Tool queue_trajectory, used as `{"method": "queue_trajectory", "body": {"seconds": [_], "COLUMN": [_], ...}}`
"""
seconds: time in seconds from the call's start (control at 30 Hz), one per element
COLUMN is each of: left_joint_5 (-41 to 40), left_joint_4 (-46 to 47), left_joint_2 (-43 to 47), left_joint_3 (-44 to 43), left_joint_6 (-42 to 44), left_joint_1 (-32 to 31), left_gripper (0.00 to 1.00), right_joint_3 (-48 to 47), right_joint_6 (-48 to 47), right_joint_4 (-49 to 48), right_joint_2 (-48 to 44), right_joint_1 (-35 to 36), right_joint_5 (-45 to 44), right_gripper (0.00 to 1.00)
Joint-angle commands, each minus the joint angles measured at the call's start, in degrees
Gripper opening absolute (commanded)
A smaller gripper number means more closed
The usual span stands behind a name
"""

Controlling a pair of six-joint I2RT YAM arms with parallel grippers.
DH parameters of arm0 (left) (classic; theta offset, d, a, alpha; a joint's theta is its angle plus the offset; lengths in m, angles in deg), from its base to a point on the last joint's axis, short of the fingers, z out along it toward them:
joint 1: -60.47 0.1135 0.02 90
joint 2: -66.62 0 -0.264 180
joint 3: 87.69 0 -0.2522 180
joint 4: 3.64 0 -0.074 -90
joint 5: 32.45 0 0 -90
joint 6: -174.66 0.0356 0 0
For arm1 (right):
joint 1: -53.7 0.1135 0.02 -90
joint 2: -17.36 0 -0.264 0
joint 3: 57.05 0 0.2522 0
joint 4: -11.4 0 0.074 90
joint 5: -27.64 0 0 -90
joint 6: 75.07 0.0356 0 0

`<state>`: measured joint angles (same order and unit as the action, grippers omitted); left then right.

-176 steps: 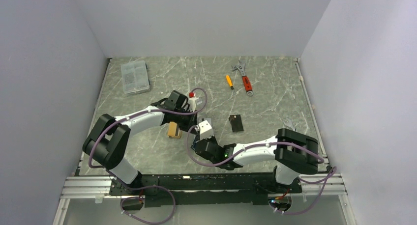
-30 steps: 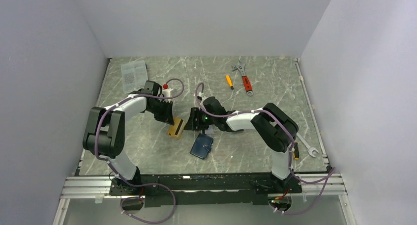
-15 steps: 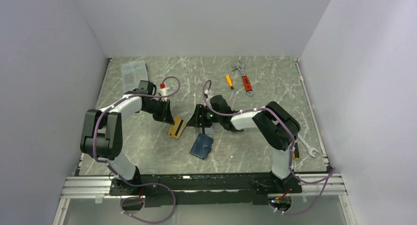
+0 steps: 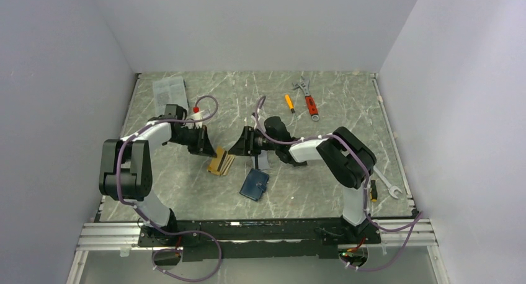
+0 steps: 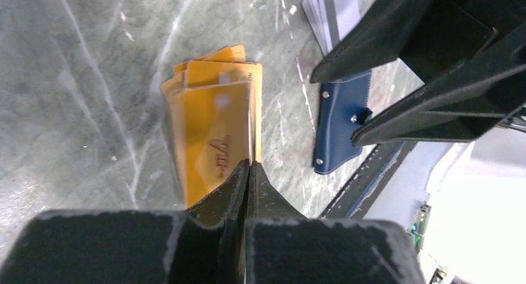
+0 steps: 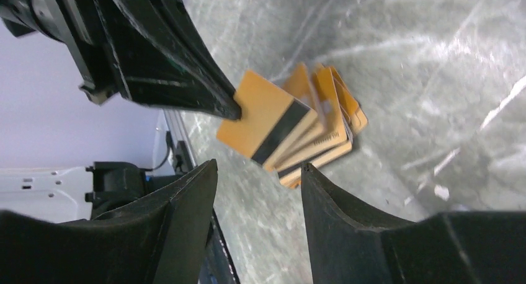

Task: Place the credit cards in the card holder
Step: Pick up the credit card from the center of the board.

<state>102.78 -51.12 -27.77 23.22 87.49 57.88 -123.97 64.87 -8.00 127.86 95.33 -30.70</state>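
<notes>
Several orange credit cards [image 4: 221, 164] lie fanned on the table; the right wrist view shows their black stripes [image 6: 310, 126]. My left gripper [image 5: 249, 165] is shut on the edge of the top orange card [image 5: 214, 135], which tilts up off the pile. Its fingertip [image 6: 231, 110] shows pinching that card's corner. My right gripper [image 6: 257, 165] hangs open just right of the pile, nothing between its fingers. The navy card holder [image 4: 254, 185] lies closed near the front, with a white-grey card [image 4: 263, 161] just behind it.
A clear plastic box [image 4: 169, 88] sits at the back left. An orange screwdriver [image 4: 289, 103] and a red adjustable wrench [image 4: 308, 100] lie at the back right. A steel wrench [image 4: 387, 186] lies by the right arm's base.
My left gripper has closed on the top card and drawn back to the left. The pile has spread into a fan. My right gripper has shifted slightly left and back.
</notes>
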Motion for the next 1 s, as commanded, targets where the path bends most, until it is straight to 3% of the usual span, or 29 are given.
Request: {"method": "queue_trajectory", "body": {"seconds": [0.0,0.33,0.57,0.97], "left_joint_5": [7.8,11.9,17.2,22.6], "left_joint_4": [1.3,1.6,6.3,13.6], "left_joint_2": [-0.5,-0.3,2.8,4.9], "left_joint_3": [1.1,1.0,3.1,4.4], "left_joint_6": [1.6,1.7,-4.3,-13.3], "left_joint_1": [0.9,2.2,2.4,2.4], "left_gripper": [0.00,0.00,0.00,0.00], "right_joint_3": [-3.9,-4.1,3.3,3.9], "right_joint_6": [2.4,4.7,10.2,17.9], "right_joint_4": [-6.6,-10.9,-23.9,-34.6], "right_joint_2": [2.3,5.3,2.3,1.9], "right_joint_1": [-1.2,-2.1,-3.2,-3.0], "right_joint_5": [2.1,4.2,7.8,10.6], "right_gripper": [0.55,0.55,0.55,0.53]}}
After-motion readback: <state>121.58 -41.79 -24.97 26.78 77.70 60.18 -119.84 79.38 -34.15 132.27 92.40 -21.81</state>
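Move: My left fingers already pinch one gold credit card. Its middle is about 2 cm right, 2 cm back and 2 cm below that hand point. From my open right hand, the card lies some 5 cm left, 2 cm back and 3 cm lower. The gold stack sits about 5 cm left, 4 cm back and 7 cm below my right hand, the white cards 9 cm right and 3 cm back, and the blue card holder 7 cm right and 10 cm back. My left hand keeps its pinch and lifts the gold card about 5 cm up from the stack, edging right towards my right hand and tipping its fingers up some 20 degrees. My right hand, fingers kept open, slides forward a little and comes back, then rises nearly 4 cm, levelling its fingers to face the card's free edge. ##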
